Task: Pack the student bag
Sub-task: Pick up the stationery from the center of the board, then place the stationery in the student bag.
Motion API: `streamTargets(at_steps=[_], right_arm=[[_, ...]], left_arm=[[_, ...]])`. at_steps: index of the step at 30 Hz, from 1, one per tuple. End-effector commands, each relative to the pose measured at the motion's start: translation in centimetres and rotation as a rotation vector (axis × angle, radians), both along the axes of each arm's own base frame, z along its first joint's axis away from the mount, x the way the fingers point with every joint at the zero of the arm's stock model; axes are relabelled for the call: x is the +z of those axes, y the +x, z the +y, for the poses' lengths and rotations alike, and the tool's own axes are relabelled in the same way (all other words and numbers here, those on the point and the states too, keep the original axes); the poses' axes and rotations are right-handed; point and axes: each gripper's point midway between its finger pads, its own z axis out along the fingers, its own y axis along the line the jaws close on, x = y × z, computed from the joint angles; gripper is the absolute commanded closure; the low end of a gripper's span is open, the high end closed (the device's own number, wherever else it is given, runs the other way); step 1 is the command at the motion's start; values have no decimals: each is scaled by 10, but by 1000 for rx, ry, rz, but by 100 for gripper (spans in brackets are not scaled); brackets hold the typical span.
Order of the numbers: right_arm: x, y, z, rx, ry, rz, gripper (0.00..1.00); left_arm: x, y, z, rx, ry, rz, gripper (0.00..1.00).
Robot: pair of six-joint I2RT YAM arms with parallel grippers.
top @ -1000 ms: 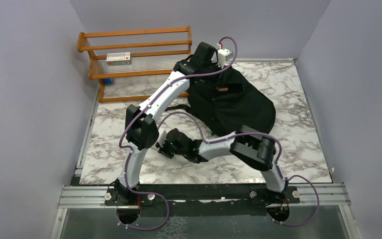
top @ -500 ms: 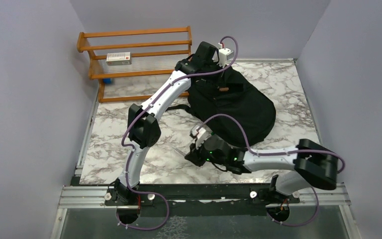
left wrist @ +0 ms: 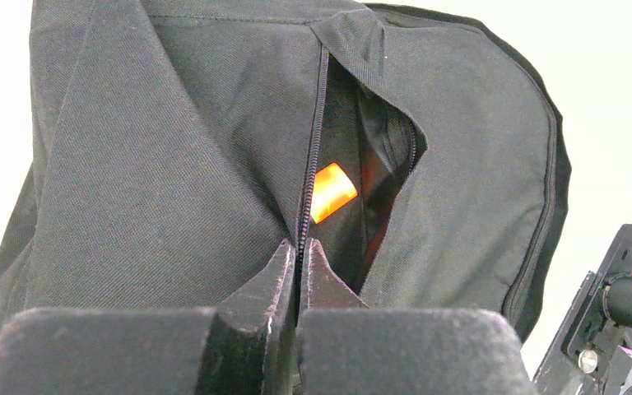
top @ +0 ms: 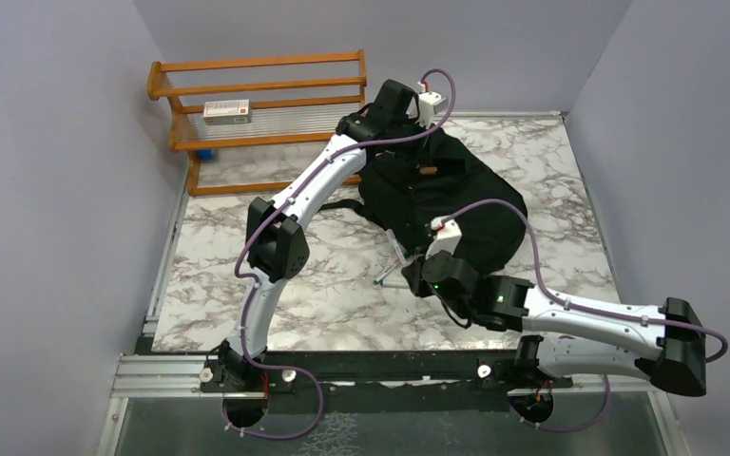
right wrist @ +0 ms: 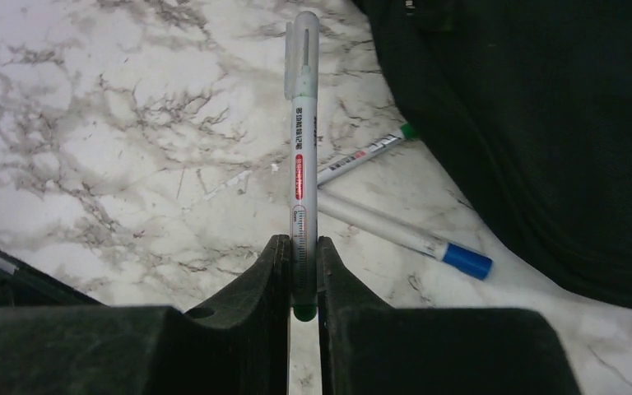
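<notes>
The black student bag lies at the back middle of the marble table. My left gripper is at the bag's far end, shut on the zipper edge of the student bag. The pocket beside the zipper gapes, and an orange item shows inside. Near the bag's front edge, my right gripper is shut on a white pen by its green end; the capped end points away from the fingers. Two more pens lie under it: one green-tipped and one blue-capped, both next to the bag.
A wooden rack stands at the back left with a white box on its middle shelf. Purple walls close in the table on three sides. The loose pens lie by the bag's left front corner.
My right arm has swung right and stretched out, carrying the pen from the table's middle left to the bag's front edge. The left arm has stayed put.
</notes>
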Motion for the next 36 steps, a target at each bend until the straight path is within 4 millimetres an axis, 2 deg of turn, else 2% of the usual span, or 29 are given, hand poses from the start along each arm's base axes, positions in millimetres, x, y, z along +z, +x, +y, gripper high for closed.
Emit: streamTargets(at_steps=[1,5,11,19,25,30,36], right_arm=[[17,1,-51,-230,-21,51,99],[37,1,-64,-246,-46,89,99],[59,35,-78,-196,-75,209,100],[96,48,-94,-181,-115,231,99],[104,77,-113,-196,-107,219,99],[110,105,-116,-169,-60,210,100],[111,129,-114,-146,-68,204,100]], left_arm=[[23,13,-2,24,-43,-72,100],[18,13,-2,18,-35,-66,100],[8,13,1,33,-12,-54,100],[3,14,1,36,-6,-49,100],[-4,5,-4,7,-17,-39,100],[-8,-1,-7,3,-29,-38,100],[-5,-1,-7,24,-41,-47,100]])
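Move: The right hand holds the white pen; the bag's open pocket lies about 27 cm ahead of it, 8 cm to its right and some 6 cm lower, with the orange highlighter in the pocket 2 cm left of the opening's middle. On the table, about 14 cm below that hand, the blue-capped marker is 4 cm ahead and 2 cm right, the green-capped pen 8 cm ahead and 3 cm left. From the left hand the pocket is 3 cm ahead, 4 cm right, 10 cm below. Rising and swinging right at first, then reaching forward too, the right hand carries the still-pinched white pen over the bag towards the pocket, about 13 cm right, 11 forward and 9 up; it turns slightly clockwise and tips down some 15 degrees. The left hand keeps its pinch on the pocket's zip edge, nearly still until it lowers the edge about 5 cm late on. ##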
